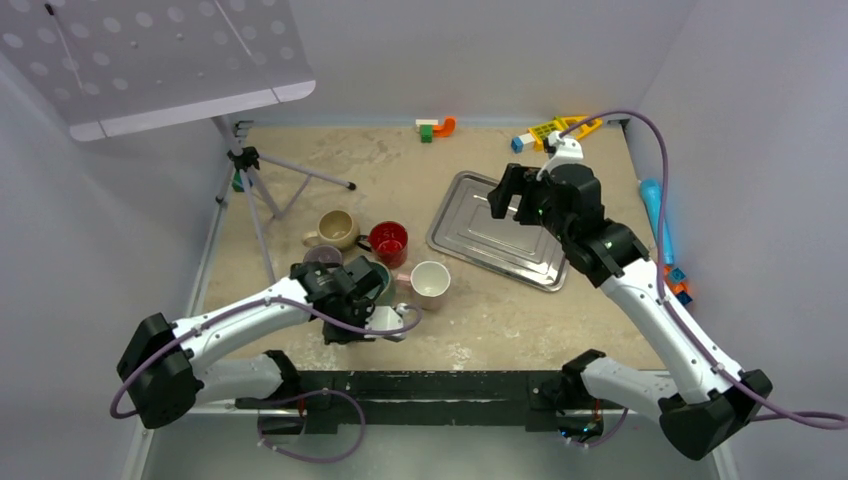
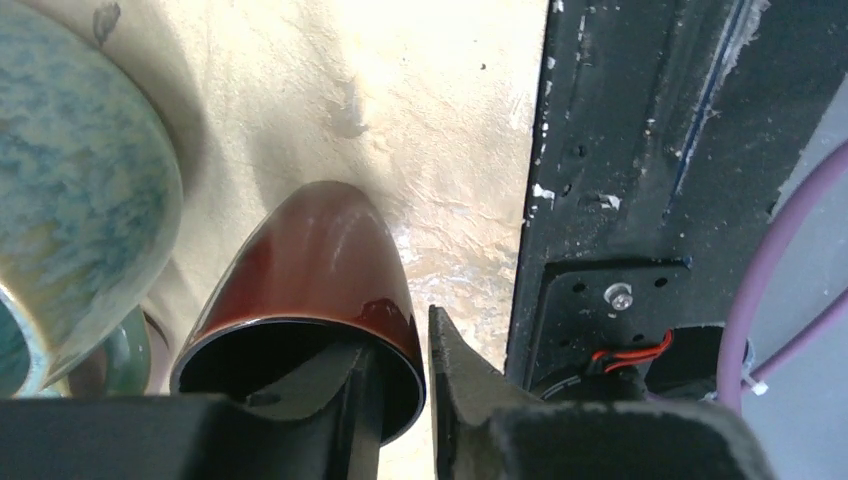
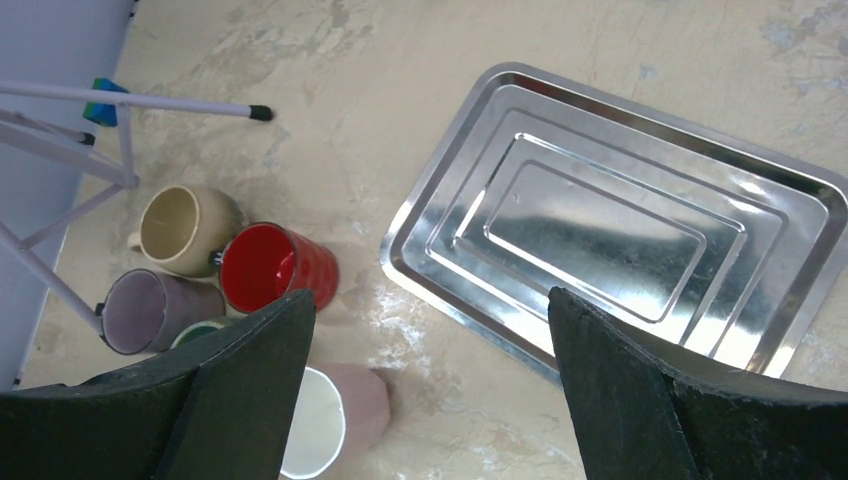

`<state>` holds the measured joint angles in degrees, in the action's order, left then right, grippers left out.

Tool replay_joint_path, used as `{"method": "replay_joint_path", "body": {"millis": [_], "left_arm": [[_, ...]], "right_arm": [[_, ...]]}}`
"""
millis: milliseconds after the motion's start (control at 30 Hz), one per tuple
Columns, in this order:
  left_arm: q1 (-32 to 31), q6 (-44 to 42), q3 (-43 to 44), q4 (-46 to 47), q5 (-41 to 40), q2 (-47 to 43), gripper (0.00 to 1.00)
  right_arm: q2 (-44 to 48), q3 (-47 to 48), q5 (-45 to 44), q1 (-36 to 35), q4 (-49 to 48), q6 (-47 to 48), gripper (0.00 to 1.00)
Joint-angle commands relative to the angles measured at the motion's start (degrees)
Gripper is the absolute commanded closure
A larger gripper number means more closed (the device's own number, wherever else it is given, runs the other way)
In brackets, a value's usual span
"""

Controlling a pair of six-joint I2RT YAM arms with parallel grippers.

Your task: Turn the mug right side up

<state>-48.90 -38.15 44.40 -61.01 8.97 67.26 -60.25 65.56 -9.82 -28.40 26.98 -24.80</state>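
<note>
A dark red-brown mug point(image 2: 320, 260) with a black inside fills the left wrist view, its mouth towards the camera and its base towards the table. My left gripper point(image 2: 400, 345) is opening around its wall, one finger inside the mouth and one outside. In the top view my left gripper point(image 1: 352, 300) covers this mug at the near left of the table. My right gripper point(image 3: 430, 380) is open and empty, held high over a steel tray point(image 3: 700, 200); it also shows in the top view point(image 1: 512, 195).
Several upright mugs stand close by: beige point(image 1: 335, 228), red point(image 1: 388, 242), pink with a white inside point(image 1: 430, 283), purple point(image 1: 322, 256) and mottled teal point(image 2: 70, 200). A tripod point(image 1: 255, 170) stands at the left. Toys lie along the back and right edges. The tray point(image 1: 470, 225) lies right of the mugs.
</note>
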Motion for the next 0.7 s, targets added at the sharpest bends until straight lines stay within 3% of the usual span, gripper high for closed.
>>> {"method": "replay_joint_path", "body": {"millis": [0, 100, 200, 300, 400, 467, 567, 667], "left_arm": [[-0.3, -0.4, -2.4, 5.1, 1.2, -3.7, 0.63], [-0.2, 0.6, -0.3, 4.3, 2.2, -8.0, 0.27], [-0.2, 4.0, 3.7, 3.2, 5.0, -13.5, 0.01], [-0.1, 8.8, 10.2, 3.7, 10.2, -18.9, 0.00], [-0.1, 17.3, 12.8, 10.4, 10.7, -23.9, 0.00], [0.0, 26.7, 12.7, 17.4, 1.9, -26.1, 0.00], [0.9, 40.2, 12.9, 25.4, -20.4, -25.3, 0.00], [6.2, 47.7, 13.0, 31.7, -34.2, -23.5, 0.00]], "right_arm": [[0.6, -0.7, -0.7, 1.5, -1.1, -0.4, 0.09], [0.0, 0.2, 0.7, 2.1, -1.0, -0.2, 0.09], [-1.0, 1.2, 0.6, 3.1, 0.1, 0.5, 0.09], [-1.2, 0.1, 1.4, 5.5, -0.4, 0.1, 0.08], [-1.0, -2.3, 3.1, 8.7, -3.0, -0.1, 0.08], [-1.2, -4.0, 4.0, 11.8, -5.8, 0.3, 0.08], [-1.5, -7.5, 6.1, 18.5, -10.7, 0.8, 0.08], [-0.8, -13.2, 5.3, 24.2, -17.7, 1.6, 0.05]]}}
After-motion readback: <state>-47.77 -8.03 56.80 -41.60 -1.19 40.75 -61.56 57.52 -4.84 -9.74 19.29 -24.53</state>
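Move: My left hand has the dark brown mug, already upright, pinched by its near wall; its middle is about 3 cm ahead of and 3 cm below the hand point. From that hand, the green mug stands some 11 cm ahead and 6 cm right, the purple mug 14 cm ahead and 4 cm left, the pink mug 10 cm ahead and 17 cm right. From my right hand, the brown mug is about 34 cm left, 18 cm back and 26 cm lower. I spread my left fingers wide to let go of the brown mug's wall, then lift the hand away, speeding up to about 20 cm higher; it swings left first, then forward above the mugs, the fingers tipping up from straight down towards the right and forward. My empty, open right hand sweeps right some 9 cm over the tray, slightly forward and down, turning a little clockwise. ##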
